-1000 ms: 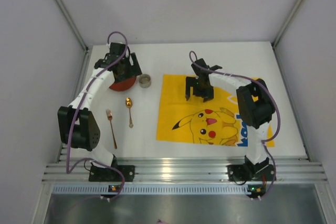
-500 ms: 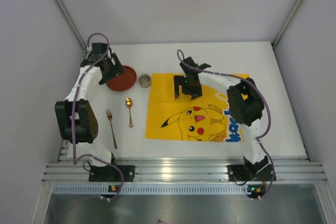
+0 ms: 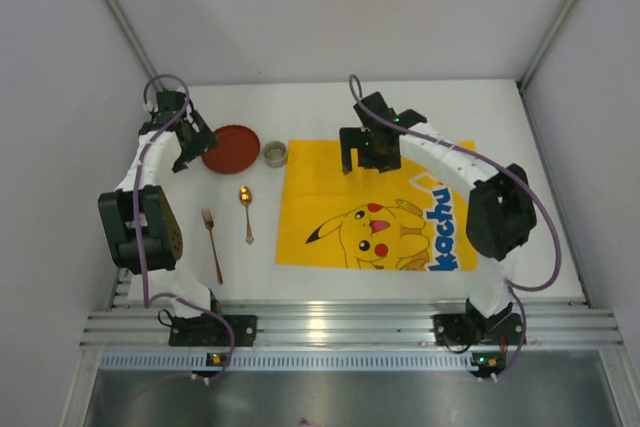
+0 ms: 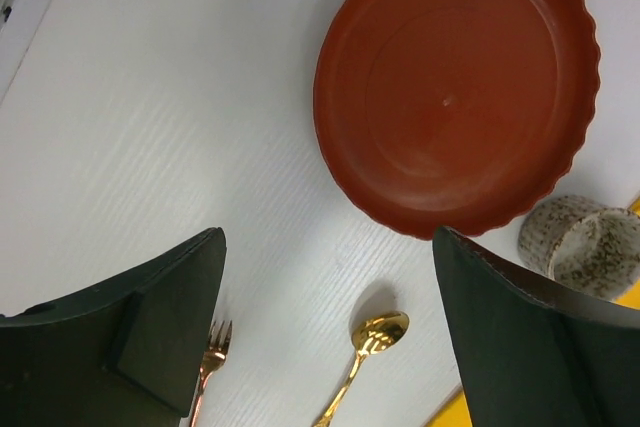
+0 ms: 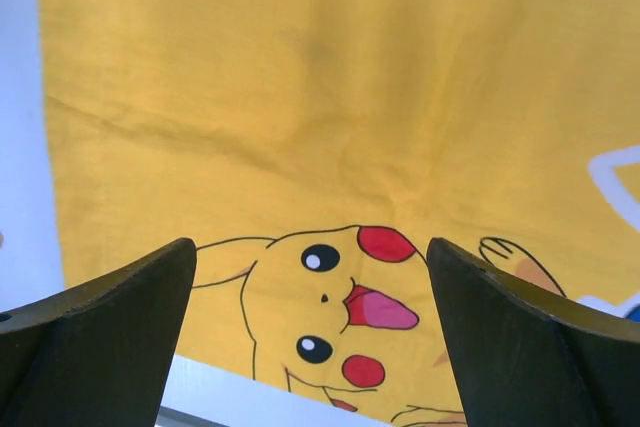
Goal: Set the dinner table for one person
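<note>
The white dinner table carries a yellow Pikachu mat right of centre. A red scalloped plate, a small speckled cup, a gold spoon and a copper fork lie to its left. My left gripper hovers open and empty just left of the plate. Its wrist view shows the plate, cup, spoon and fork past the gripper. My right gripper hangs open above the mat's far edge, nothing between its fingers.
Silver rails edge the near side, where both arm bases are bolted. Grey walls close in on the left, right and back. In the right wrist view, bare white tabletop shows left of the mat.
The mat slid left toward the cup, then stopped. My right gripper moved back toward the mat's far edge and opened a little wider. My left gripper swung left, off the plate.
</note>
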{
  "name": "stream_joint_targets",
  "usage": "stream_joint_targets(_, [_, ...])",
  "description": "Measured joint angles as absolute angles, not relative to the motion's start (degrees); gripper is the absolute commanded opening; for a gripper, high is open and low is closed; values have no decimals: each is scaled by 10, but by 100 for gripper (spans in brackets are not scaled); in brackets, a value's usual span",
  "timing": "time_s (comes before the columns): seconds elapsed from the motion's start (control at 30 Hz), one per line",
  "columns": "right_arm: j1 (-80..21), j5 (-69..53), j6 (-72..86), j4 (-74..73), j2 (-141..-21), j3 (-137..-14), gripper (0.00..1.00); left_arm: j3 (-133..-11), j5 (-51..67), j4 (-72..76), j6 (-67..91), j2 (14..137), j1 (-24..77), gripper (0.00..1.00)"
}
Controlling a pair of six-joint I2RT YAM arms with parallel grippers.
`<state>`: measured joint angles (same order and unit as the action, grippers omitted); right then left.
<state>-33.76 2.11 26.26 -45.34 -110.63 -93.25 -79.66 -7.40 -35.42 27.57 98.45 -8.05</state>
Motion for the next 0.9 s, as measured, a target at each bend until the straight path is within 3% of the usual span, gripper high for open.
stream_joint_targets(0.27, [-301,39,255,-467,-929,-867,100,-789,-85,-329,303,1051,-82,85])
stream_joint_targets(0.5, [-260,49,255,-496,-873,-770,100,-746,-82,-287,318,1068,-82,81])
stream_joint_targets(0.6, [-253,49,255,-505,-871,-757,100,-745,-75,-267,321,1074,-82,66])
stream_joint_targets(0.63, [-252,49,255,-507,-871,-756,100,-745,-71,-261,324,1078,-83,55])
stream_joint_targets(0.87, [-248,49,255,-506,-871,-757,100,-747,-51,-227,333,1111,-83,39])
stream_joint_targets(0.9, [-248,49,255,-506,-871,-757,100,-747,-50,-224,333,1112,-83,29])
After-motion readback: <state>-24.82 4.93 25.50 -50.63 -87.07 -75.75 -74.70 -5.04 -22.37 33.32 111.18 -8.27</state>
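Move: The plate's middle lies about 7 cm ahead of the left hand, 8 cm to its right and some 11 cm below, its near-left rim being closest. The cup stands 12 cm to the right of the plate's middle and 1 cm nearer the robot; the spoon lies about 12 cm back and 12 cm right of the left hand, the fork 20 cm back and 2 cm right. From the empty right hand, the plate is some 37 cm left and 11 cm ahead. Down first, the left hand sinks about 8 cm with open fingers beside the plate's near-left rim, then eases forward and a little lower while they close to under half, one finger outside the rim and one inside it; a firm pinch can't be made out yet. The right hand, already clear of the yellow cloth, rises, then swings right and back over it, sinking partway, and stops about 12 cm away, fingers wide open. ##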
